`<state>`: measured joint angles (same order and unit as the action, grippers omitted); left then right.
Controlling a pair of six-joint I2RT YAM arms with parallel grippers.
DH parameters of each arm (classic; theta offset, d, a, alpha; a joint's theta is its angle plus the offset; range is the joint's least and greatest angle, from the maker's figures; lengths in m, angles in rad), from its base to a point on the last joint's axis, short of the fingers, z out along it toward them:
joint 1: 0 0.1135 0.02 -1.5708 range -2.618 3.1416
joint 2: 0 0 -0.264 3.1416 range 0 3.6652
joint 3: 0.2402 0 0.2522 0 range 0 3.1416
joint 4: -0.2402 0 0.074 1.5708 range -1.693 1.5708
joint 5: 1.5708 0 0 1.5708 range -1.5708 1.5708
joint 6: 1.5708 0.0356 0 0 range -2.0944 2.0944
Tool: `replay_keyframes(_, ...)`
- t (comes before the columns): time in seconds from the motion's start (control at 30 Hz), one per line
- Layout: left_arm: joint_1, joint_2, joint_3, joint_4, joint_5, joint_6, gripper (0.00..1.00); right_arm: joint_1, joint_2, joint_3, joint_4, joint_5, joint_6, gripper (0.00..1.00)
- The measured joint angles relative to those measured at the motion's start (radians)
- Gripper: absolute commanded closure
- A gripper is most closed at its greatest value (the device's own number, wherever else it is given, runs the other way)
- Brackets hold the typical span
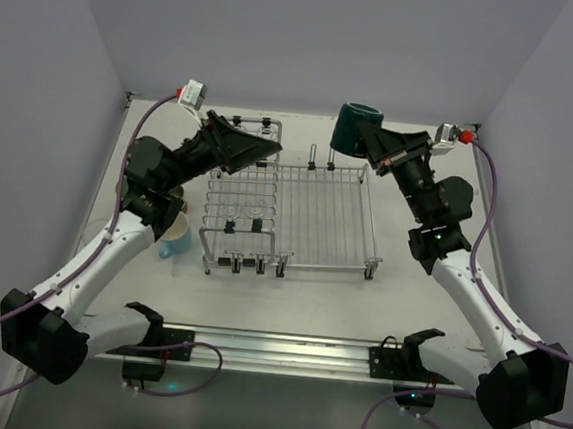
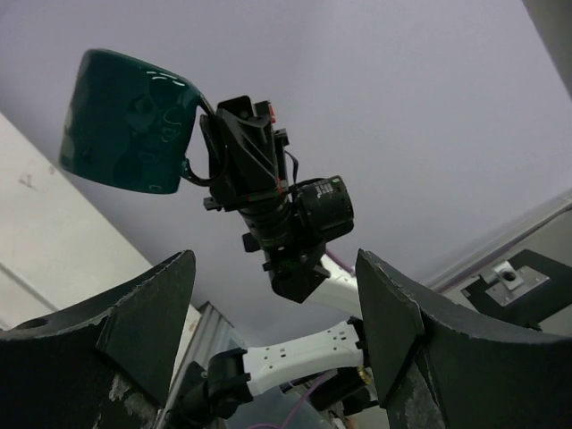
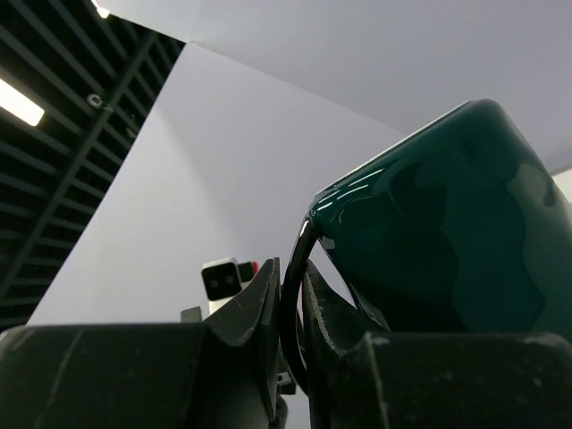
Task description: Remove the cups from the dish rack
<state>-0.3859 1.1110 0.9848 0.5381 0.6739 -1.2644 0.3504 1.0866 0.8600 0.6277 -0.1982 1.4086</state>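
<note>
My right gripper (image 1: 367, 141) is shut on the thin handle of the dark teal cup (image 1: 356, 127) and holds it in the air above the back edge of the dish rack (image 1: 316, 217). In the right wrist view the handle sits pinched between the two fingers (image 3: 268, 313), with the cup's body (image 3: 447, 232) to the right. My left gripper (image 1: 270, 149) is open and empty over the rack's back left corner. It is tilted up, so its wrist view shows the teal cup (image 2: 125, 116) past its fingers (image 2: 156, 308). A light-blue mug (image 1: 174, 248) stands on the table left of the rack.
The left arm's forearm partly covers the light-blue mug and a cream-coloured rim (image 1: 175, 227) just behind it. Side walls close in on both sides of the table (image 1: 289, 295). A metal rail (image 1: 275, 346) runs along the near edge between the arm bases.
</note>
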Motion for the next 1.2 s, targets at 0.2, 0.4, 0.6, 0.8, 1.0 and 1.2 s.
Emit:
replay_keyframes(0.2,-0.087,0.085,-0.056,0.269,-0.054,-0.146,0.25,0.0,-0.001,-0.04,0.146,0.009,0.036,1.0)
replay_keyframes(0.4,-0.131,0.168,-0.105,0.498,-0.128,-0.268,0.25,0.0,0.001,-0.048,0.326,0.007,0.08,1.0)
replay_keyframes(0.6,-0.173,0.256,-0.106,0.666,-0.191,-0.359,0.25,0.0,0.03,-0.049,0.501,0.0,0.14,1.0)
replay_keyframes(0.8,-0.218,0.341,-0.089,0.719,-0.246,-0.406,0.25,0.0,0.066,-0.051,0.569,-0.03,0.155,1.0)
replay_keyframes(1.0,-0.238,0.359,-0.079,0.74,-0.3,-0.437,0.25,0.001,0.124,-0.034,0.585,-0.084,0.169,1.0)
replay_keyframes(1.2,-0.238,0.362,-0.054,0.745,-0.332,-0.45,0.25,0.005,0.151,-0.023,0.586,-0.121,0.177,1.0)
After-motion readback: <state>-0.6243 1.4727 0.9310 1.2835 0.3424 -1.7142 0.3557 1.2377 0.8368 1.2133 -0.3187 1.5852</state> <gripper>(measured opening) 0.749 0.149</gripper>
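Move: The right hand holds the dark green cup by its handle, the cup's body about 4 cm ahead and 3 cm to its left; the open left gripper waits some 15 cm left, 6 cm back, about level. From the left hand the cup is roughly 13 cm right, 8 cm ahead. Nearly 40 cm below, the emptied dish rack centres 7 cm ahead and 6 cm right of the left hand, the blue cup 20 cm left, about level front-to-back. Rightward about 6 cm the open left hand slides towards the green cup, its fingers tipping up nearly 30 degrees. The right hand keeps its pinch on the handle, drawing the cup back and up some 7 cm while its fingers tip up about 20 degrees, then settles a couple of centimetres down, forward and left towards the left gripper. ##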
